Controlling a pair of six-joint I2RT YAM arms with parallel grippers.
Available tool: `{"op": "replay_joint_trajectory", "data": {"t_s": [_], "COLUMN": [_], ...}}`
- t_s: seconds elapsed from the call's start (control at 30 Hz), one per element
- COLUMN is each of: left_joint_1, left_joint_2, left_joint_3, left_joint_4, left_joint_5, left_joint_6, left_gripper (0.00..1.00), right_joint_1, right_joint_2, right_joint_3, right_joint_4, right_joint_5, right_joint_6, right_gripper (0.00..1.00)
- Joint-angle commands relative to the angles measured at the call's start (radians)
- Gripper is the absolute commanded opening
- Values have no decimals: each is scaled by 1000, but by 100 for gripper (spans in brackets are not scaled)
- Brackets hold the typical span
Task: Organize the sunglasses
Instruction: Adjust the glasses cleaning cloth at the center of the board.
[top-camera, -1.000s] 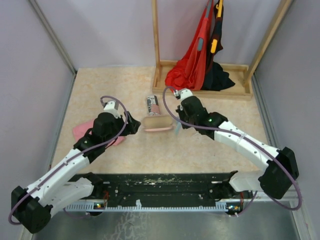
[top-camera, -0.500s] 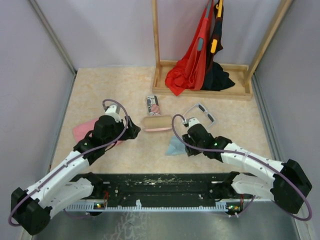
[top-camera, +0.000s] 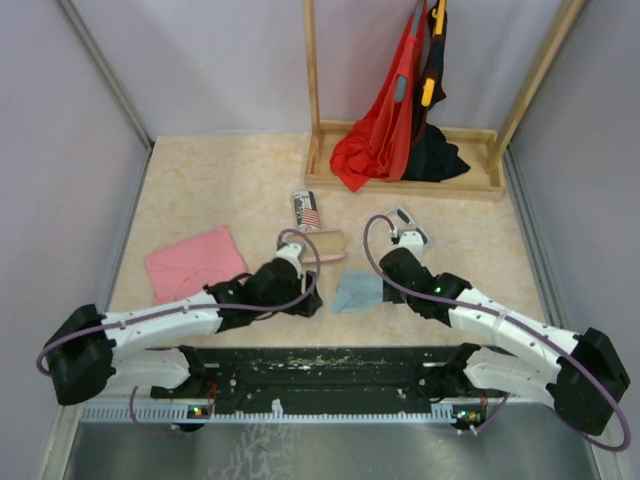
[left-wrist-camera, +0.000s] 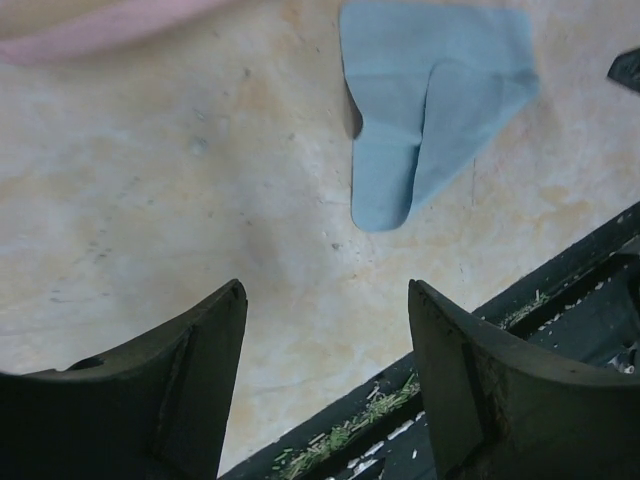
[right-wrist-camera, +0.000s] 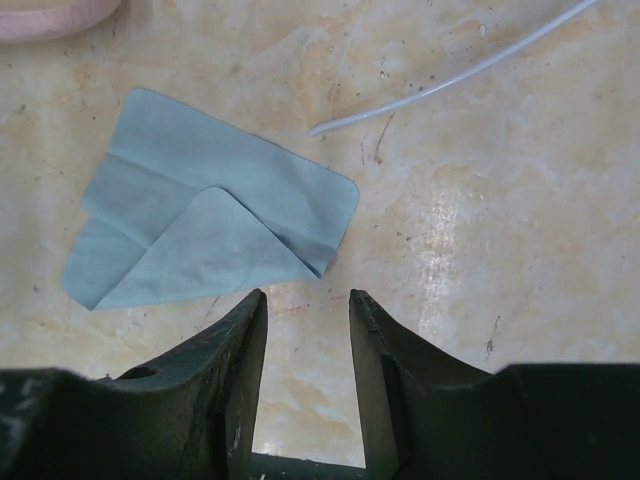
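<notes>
The sunglasses, with a chunky white frame and dark lenses, lie at mid table, partly hidden behind my right wrist. My right gripper hovers low just right of a light-blue cloth. Its fingers stand apart with only bare table between them. A thin pale bar crosses the top right of the right wrist view; it may be a glasses arm. My left gripper is wide open and empty, just left of the same cloth.
A pink glasses case and a flag-printed case lie behind the cloth. A pink cloth lies at the left. A wooden rack with red and black garments stands at the back. A black rail runs along the near edge.
The right gripper came down and opened, leaving the blue cloth flat on the table. The left arm swung right from the pink cloth to beside the blue cloth.
</notes>
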Motion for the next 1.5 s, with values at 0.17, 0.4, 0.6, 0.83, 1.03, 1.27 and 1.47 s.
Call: {"op": "replay_joint_trajectory", "data": {"t_s": [0.17,0.4,0.6,0.83,1.03,1.27,1.47], "left_joint_1": [-239,-281,-287,-307,-346,-359,-360], "left_joint_2": [396,518,595,647,703,763,744], "left_joint_3": [194,270,338,389,412,404,384], "left_joint_4": [39,-57,-139,-241,-264,-268,-226], "left_joint_5": [-266,-378,-409,-444,-423,-402,-433], "left_joint_6": [-251,-373,-393,-431,-443,-487,-452], "left_gripper": [71,66,61,58,54,40,19], "right_joint_1": [-43,-50,-50,-50,-50,-50,-50], "right_joint_2": [-154,-310,-325,-323,-327,-345,-349], "right_joint_3": [-40,-77,-78,-94,-96,-95,-107], "right_joint_4": [60,38,17,47,60,51,54], "right_joint_5": [34,16,5,-25,-32,-29,-35], "right_joint_6": [110,106,69,46,41,38,45], "right_gripper": [41,41,41,41,41,41,41]}}
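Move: The cleaning cloth's middle lies about 14 cm to the left hand's right, 4 cm ahead and 9 cm below; its near-left corner is only some 8 cm right and 1 cm back. The open pink case sits about 14 cm ahead and 4 cm right of that hand, the white sunglasses about 17 cm ahead and 22 cm right. From the right hand, the cloth's middle is roughly 8 cm left, 3 cm ahead and 7 cm below. The left fingers come down onto the cloth's near-left corner and narrow from wide to nearly shut around it. The hand travels about 8 cm right and as much down, quickly at first and then easing in, while the wrist rolls left side up and swings counter-clockwise, some 15–20 degrees each. Meanwhile the right hand, still half open and empty, lifts about 3.5 cm clear of the cloth. ##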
